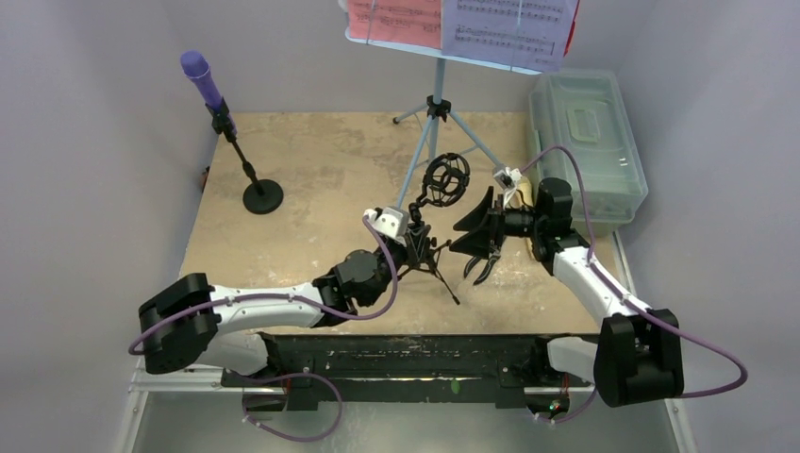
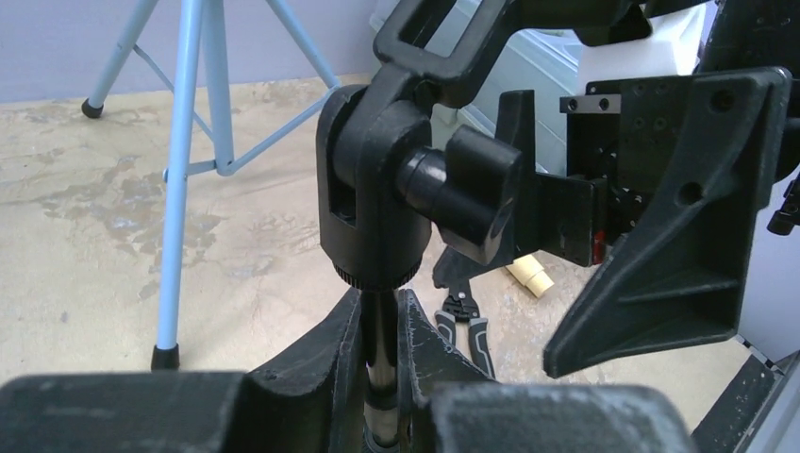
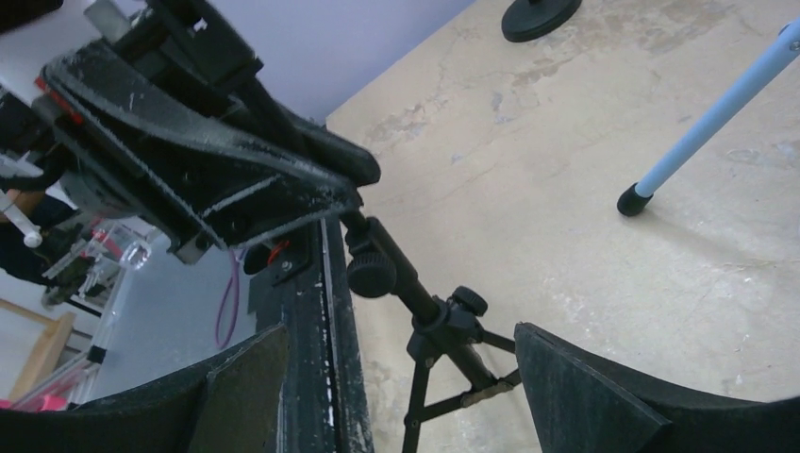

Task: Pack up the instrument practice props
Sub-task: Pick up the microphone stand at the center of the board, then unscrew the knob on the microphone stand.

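My left gripper [image 1: 415,250] is shut on the thin shaft of the black mic tripod [image 1: 436,203] at the table's middle. In the left wrist view its fingers [image 2: 425,349] pinch the shaft just under the swivel head [image 2: 377,189]. My right gripper [image 1: 479,231] stands open just right of the tripod. From the right wrist, the tripod's lower shaft and legs [image 3: 453,330] show between the wide-apart fingertips [image 3: 566,377], untouched. The purple microphone [image 1: 196,71] sits on its round-base pole [image 1: 262,196] at the back left. The light-blue music desk [image 1: 436,104] carries pink and lavender pages [image 1: 462,24]. A cream cylinder [image 2: 528,276] lies under the right gripper.
A translucent grey-green plastic box [image 1: 585,142] stands shut at the back right, close behind my right arm. A black pliers-like tool with grey grips [image 2: 462,316] lies on the table near the tripod. The music stand's blue legs [image 2: 179,189] reach down behind the tripod.
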You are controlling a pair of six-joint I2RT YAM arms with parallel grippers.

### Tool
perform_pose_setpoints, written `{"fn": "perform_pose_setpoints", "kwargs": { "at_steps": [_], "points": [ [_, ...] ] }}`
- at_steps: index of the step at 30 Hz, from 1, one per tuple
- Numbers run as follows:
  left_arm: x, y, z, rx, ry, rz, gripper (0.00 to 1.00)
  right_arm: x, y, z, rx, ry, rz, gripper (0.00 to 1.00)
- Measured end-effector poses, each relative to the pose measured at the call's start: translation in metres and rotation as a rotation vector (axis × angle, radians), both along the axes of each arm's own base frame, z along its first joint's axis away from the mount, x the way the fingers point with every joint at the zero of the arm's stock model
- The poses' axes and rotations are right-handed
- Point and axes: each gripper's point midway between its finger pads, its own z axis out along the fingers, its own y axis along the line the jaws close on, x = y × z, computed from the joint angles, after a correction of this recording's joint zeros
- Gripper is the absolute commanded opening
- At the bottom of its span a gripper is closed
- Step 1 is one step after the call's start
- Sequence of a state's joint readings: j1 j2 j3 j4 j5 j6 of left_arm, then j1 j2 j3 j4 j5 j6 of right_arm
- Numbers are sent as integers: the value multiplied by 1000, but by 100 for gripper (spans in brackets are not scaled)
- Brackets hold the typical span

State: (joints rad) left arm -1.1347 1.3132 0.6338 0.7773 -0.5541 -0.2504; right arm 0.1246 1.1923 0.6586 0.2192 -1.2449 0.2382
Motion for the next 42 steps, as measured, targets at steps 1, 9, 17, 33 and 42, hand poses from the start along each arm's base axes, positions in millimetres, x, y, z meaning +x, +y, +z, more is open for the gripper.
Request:
{"fn": "perform_pose_setpoints", "kwargs": {
  "at_steps": [1, 9, 17, 33, 42],
  "points": [
    [-2, -2, -2, 3, 2, 4, 0, 0, 1, 0, 4, 10, -3, 91],
    [-9, -17, -10, 36, -4, 34, 0, -2, 11, 0, 19, 55, 9, 80],
    [-7, -16, 1, 3, -25, 69, 0, -8, 20, -4, 18, 82, 43, 69],
    [-9, -20, -2, 3, -27, 67, 0, -12, 25, -5, 13, 69, 67, 42],
    [-8, -20, 1, -12, -32, 68, 0, -15, 28, -8, 8, 55, 86, 22]
  ]
}}
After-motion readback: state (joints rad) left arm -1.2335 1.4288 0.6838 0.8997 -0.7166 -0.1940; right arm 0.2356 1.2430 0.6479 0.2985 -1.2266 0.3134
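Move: My left hand holds the microphone stand's pole just under its top joint. The knurled knob lower on the pole is about 4 cm to the right of that hand and 5 cm below. From my open right hand, the knob is roughly 5 cm to the left, 1 cm back and 1 cm lower. Near the table, some 18 cm below the right hand, the pliers lie 2 cm ahead and 6 cm right; the blue stand's near foot is 12 cm ahead, 14 cm left. I bring my right hand about 3 cm left and slightly back to the microphone stand's knob, closing its wide-open fingers most of the way until the tips sit on either side of the knob. Meanwhile my left hand keeps its grip on the pole, carries the stand some 2 cm right towards the right hand and a little back, then holds it there. ##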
